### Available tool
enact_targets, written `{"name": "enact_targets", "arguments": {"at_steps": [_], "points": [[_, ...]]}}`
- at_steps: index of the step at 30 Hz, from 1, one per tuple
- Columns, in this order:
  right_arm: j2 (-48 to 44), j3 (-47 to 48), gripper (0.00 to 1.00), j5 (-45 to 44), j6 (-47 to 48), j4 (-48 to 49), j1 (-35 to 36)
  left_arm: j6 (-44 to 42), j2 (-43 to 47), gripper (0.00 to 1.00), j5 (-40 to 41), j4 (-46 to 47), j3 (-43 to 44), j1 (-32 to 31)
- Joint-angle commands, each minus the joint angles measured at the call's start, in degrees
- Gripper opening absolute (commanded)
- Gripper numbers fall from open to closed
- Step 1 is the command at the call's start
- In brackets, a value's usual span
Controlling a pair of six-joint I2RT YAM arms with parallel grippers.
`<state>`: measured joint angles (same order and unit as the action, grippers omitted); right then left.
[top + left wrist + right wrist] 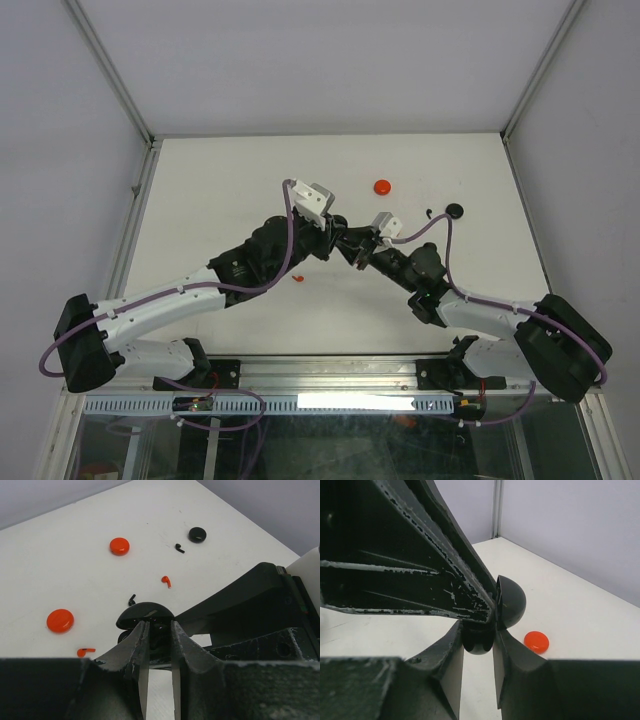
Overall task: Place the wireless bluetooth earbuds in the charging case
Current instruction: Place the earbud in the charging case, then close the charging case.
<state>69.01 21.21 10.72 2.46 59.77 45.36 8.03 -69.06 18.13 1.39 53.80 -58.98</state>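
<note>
The two grippers meet over the table's middle. A black charging case hangs open with its domed lid swung up, and my right gripper is shut on its round base. My left gripper is shut, with its tips pushed in at the case's mouth under the lid. What lies between those tips is dark and hidden. Loose earbuds lie on the table: a red earbud, another red earbud, a black earbud and another black earbud.
Two round red discs and a black disc lie on the white table beyond the grippers. From above, a red disc and a black disc sit behind the arms. A metal frame edges the table.
</note>
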Motion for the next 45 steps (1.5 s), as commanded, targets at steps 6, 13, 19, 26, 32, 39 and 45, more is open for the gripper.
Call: {"name": "enact_targets", "arguments": {"at_steps": [6, 13, 19, 26, 32, 39, 45], "points": [[-1.73, 1.68, 0.00, 1.04, -0.94, 3.17, 0.31, -0.78, -0.30, 0.29, 0.80, 1.34, 0.84, -1.18], [-2.10, 1.70, 0.00, 0.99, -1.18, 2.17, 0.29, 0.49, 1.57, 0.47, 2.04, -0.10, 1.50, -1.18], [-3.39, 1.95, 0.00, 0.93, -1.22, -0.66, 0.02, 2.01, 5.40, 0.54, 4.43, -3.38, 2.73, -1.14], [-4.69, 2.28, 0.00, 3.41, -2.73, -2.95, -1.00, 3.69, 8.19, 0.62, 1.30, -7.02, 4.12, 0.54], [-5.71, 2.82, 0.00, 8.74, -5.42, -4.13, -2.12, 8.22, 10.59, 0.70, -13.46, -8.26, 3.40, 9.47], [-5.91, 4.49, 0.00, 16.44, -8.85, -4.35, -4.59, 13.41, 10.41, 0.80, -34.31, -6.36, 2.66, 19.13], [-5.32, 6.75, 0.00, 23.32, -12.41, -3.37, -5.86, 16.49, 7.31, 0.84, -46.06, -3.70, 2.43, 22.53]]}}
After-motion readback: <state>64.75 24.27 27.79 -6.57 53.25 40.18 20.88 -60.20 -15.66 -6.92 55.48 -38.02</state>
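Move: At the left fingertips, which still hold the earbud in its socket, sits the open black charging case, its middle about 2 cm ahead and 1 cm right; the right hand grips it, with that middle some 2 cm ahead and 2 cm left of its own hand point. On the table some 22 cm beneath the left hand, a red case lies about 12 cm ahead and 6 left, a red earbud 6 ahead and 5 left, and a loose black earbud 8 ahead and 7 right. Letting go of the earbud, the left fingers open wide, at first with the hand staying in place; then the hand rises about 4 cm and draws off some 5 cm to the left, clear of the case, tipping and rolling roughly 20 degrees towards the end. Keeping its grip on the case, the right hand later eases back about 3 cm and up 2, turning slightly counter-clockwise. ##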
